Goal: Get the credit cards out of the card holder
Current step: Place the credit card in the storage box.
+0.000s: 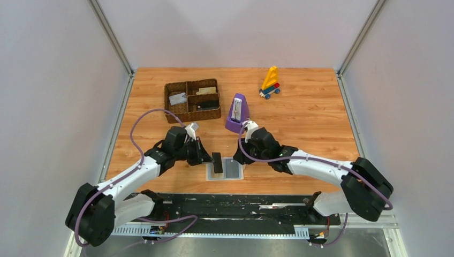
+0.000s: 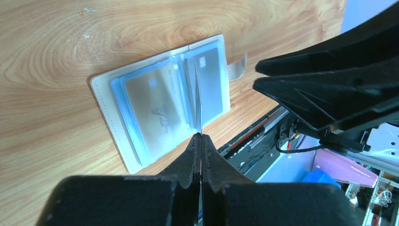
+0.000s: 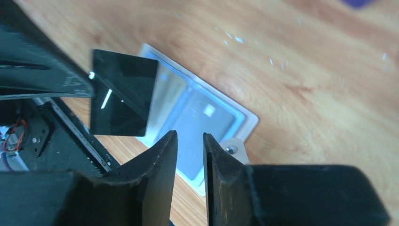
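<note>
The light-blue card holder (image 1: 231, 169) lies open on the table near the front edge. My left gripper (image 1: 207, 157) is shut on a black credit card (image 1: 217, 162) and holds it upright just above the holder's left half. In the left wrist view the gripper (image 2: 200, 136) pinches the card edge-on (image 2: 199, 101) over the holder (image 2: 106, 89), which holds a silvery-tan card (image 2: 155, 110) and a grey card (image 2: 210, 84). My right gripper (image 3: 189, 136) is open and empty, hovering over the holder's (image 3: 249, 120) right side; the black card (image 3: 122, 94) is to its left.
A brown woven tray (image 1: 170, 110) at the back left holds several cards. A purple metronome (image 1: 236, 114) stands just behind my right gripper (image 1: 241, 151). A coloured toy (image 1: 270, 83) sits at the back right. The black rail (image 1: 230, 206) runs along the front edge.
</note>
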Robot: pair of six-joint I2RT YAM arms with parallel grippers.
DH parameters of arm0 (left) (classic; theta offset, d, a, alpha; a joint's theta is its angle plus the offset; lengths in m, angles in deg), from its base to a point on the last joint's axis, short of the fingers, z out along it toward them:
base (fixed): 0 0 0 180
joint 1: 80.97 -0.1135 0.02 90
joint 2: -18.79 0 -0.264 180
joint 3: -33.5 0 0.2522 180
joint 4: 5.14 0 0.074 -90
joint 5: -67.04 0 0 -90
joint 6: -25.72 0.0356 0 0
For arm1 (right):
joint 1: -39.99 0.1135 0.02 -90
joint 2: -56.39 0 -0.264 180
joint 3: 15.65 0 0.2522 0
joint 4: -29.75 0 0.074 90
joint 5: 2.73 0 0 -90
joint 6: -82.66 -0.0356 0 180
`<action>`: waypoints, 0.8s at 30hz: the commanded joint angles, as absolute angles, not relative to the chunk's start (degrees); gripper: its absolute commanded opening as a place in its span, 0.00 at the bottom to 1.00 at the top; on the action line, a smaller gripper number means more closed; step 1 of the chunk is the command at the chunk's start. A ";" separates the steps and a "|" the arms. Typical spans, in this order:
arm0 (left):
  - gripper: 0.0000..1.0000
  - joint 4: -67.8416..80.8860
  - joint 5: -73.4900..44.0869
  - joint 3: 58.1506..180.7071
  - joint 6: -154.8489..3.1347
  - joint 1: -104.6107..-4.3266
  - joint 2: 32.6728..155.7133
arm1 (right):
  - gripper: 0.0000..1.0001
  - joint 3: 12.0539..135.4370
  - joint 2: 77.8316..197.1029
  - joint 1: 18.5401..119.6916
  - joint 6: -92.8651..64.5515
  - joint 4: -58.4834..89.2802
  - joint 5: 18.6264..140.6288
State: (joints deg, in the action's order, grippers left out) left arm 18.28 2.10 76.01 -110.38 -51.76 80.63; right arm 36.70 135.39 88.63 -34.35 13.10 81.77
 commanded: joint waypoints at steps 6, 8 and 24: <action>0.00 20.89 2.06 79.33 -115.37 -51.99 76.59 | 0.44 23.05 124.52 101.55 4.33 44.86 85.19; 0.00 20.74 2.50 79.71 -116.54 -52.01 76.37 | 0.48 21.46 124.86 103.33 9.31 48.51 86.08; 0.00 20.09 3.59 80.32 -122.83 -51.97 73.70 | 0.69 20.20 134.25 113.36 28.53 61.67 99.01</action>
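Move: The black credit card, already pinched in the left fingers, lies about 8 cm left of the right hand, 1 cm back and 1 cm higher. The card holder's middle is 3 cm back, 5 cm left and 6 cm below the right hand. From the left hand, the card's middle is about 2 cm right, 1 cm back and 2 cm below, and the storage box 22 cm ahead, 7 cm left and 6 cm below. Opening wide, right swings 8 cm left, back and up, fingertips tilting up 60 degrees, towards left's rising card. ##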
